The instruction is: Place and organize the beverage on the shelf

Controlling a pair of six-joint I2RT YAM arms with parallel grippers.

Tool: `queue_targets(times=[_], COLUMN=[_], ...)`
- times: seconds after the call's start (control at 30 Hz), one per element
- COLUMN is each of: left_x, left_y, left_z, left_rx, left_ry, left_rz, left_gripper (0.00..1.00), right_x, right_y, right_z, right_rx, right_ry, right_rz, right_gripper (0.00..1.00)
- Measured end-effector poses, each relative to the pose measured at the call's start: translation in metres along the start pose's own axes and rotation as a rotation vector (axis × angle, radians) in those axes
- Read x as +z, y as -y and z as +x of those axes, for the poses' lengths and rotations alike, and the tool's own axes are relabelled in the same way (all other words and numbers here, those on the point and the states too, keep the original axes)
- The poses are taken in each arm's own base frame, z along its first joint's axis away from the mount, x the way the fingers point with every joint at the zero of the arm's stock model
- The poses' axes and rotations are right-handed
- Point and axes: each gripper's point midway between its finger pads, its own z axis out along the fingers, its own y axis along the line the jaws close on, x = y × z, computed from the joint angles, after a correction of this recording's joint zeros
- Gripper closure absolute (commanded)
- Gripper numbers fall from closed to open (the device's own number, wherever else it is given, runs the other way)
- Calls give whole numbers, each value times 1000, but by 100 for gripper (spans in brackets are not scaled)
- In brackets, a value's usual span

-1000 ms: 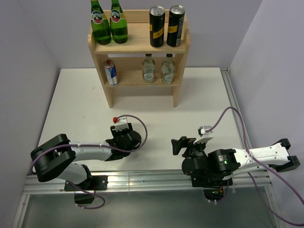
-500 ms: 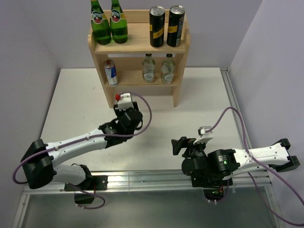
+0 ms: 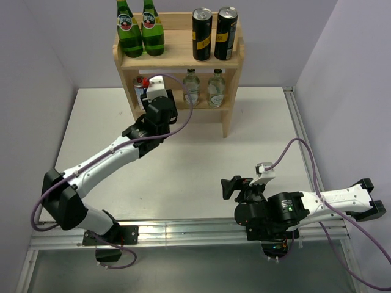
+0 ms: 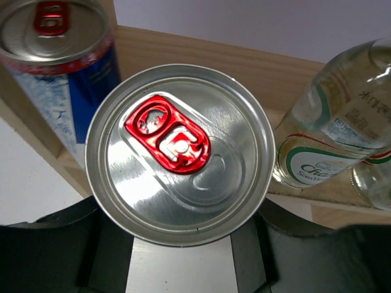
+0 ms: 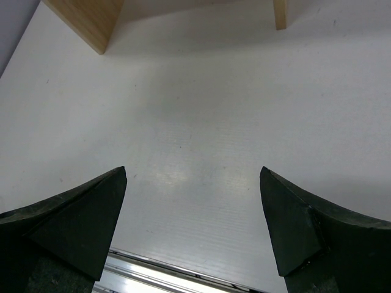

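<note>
My left gripper (image 3: pixel 156 105) is shut on a slim blue-silver-red can (image 4: pixel 179 146), whose silver top and red tab fill the left wrist view. It holds the can at the lower tier of the wooden shelf (image 3: pixel 177 58), between the other slim can (image 4: pixel 61 49) on the left and a clear bottle (image 4: pixel 333 128) on the right. In the top view the held can is hidden under the wrist. Two clear bottles (image 3: pixel 191 87) (image 3: pixel 215 87) stand on the lower tier. Two black-and-yellow cans (image 3: pixel 202 33) (image 3: pixel 226 33) stand on the top tier. My right gripper (image 3: pixel 231 186) is open and empty.
Two large green glass bottles (image 3: pixel 129 30) (image 3: pixel 152 27) stand on the left of the top tier. The right wrist view shows bare white table (image 5: pixel 201 110) and the shelf's feet (image 5: pixel 85 18). A metal rail (image 3: pixel 183 231) runs along the near edge.
My left arm has stretched from the near middle of the table far forward to the shelf's lower tier, carrying the slim can. The right arm has not moved.
</note>
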Motion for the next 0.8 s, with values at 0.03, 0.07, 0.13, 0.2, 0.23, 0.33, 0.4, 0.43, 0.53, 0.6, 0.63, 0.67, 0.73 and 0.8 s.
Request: queue_targets(times=[0.03,0.07,0.13,0.2,0.23,0.33,0.4,0.43,0.53,0.6,0.63,0.67,0.73,0.8], left_x=[5,9,18,25,28,38,42,45,50,53,54,55,57,58], left_y=[2,3,6,8,8,11,13,14,18,19,19,19,19,18], left_z=[2,3,4,4,5,3,2,2,0,0,0,1,1,1], left_rx=[12,25,42,57,65,77,84,87,89,92,94,99,101,102], left_ry=[-4,-6,-9,-10,-11,-5,0,3,11,11,11,11,11,10], left_rz=[0,-2,-2,-4,-6,-12,-14,-15,-15,-17,-19,-20,-23,-26], left_gripper=[100,100,100,100,100,100,100,100,100,100,100,100,100,100], right_x=[0,0,0,0,0,0,0,0,0,0,0,0,0,0], right_y=[0,0,0,0,0,0,1,1,1,1,1,1,1,1], right_z=[0,0,0,-1,-1,-1,-1,-1,-1,-1,-1,-1,-1,-2], right_rx=[3,6,10,10,10,10,10,10,10,10,10,9,10,11], right_ry=[0,0,1,1,1,3,4,5,7,7,8,8,8,8], right_rz=[-1,-1,-1,-1,-1,-1,0,0,1,1,1,1,1,0], right_gripper=[4,4,4,4,4,4,4,4,4,4,4,4,4,4])
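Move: The left hand, holding a Red Bull can, has to bring it to the free spot on the middle shelf, about 6 cm ahead, 1 cm right and 3 cm below. The standing Red Bull can is some 7 cm left and 4 cm ahead. The near glass bottle is roughly 11 cm right and 5 cm ahead, the far glass bottle about 20 cm right and 5 cm ahead. From the idle right hand the spot lies some 31 cm ahead, 27 cm left and 10 cm up. Forward into the middle shelf, almost level, the left hand carries the upright Red Bull can about 6 cm deeper, drifting just over 1 cm right into the gap between the standing can and the near glass bottle. It slows nearly to a stop, rolls about 5 degrees left side up, and the fingers keep their grip on the can. ##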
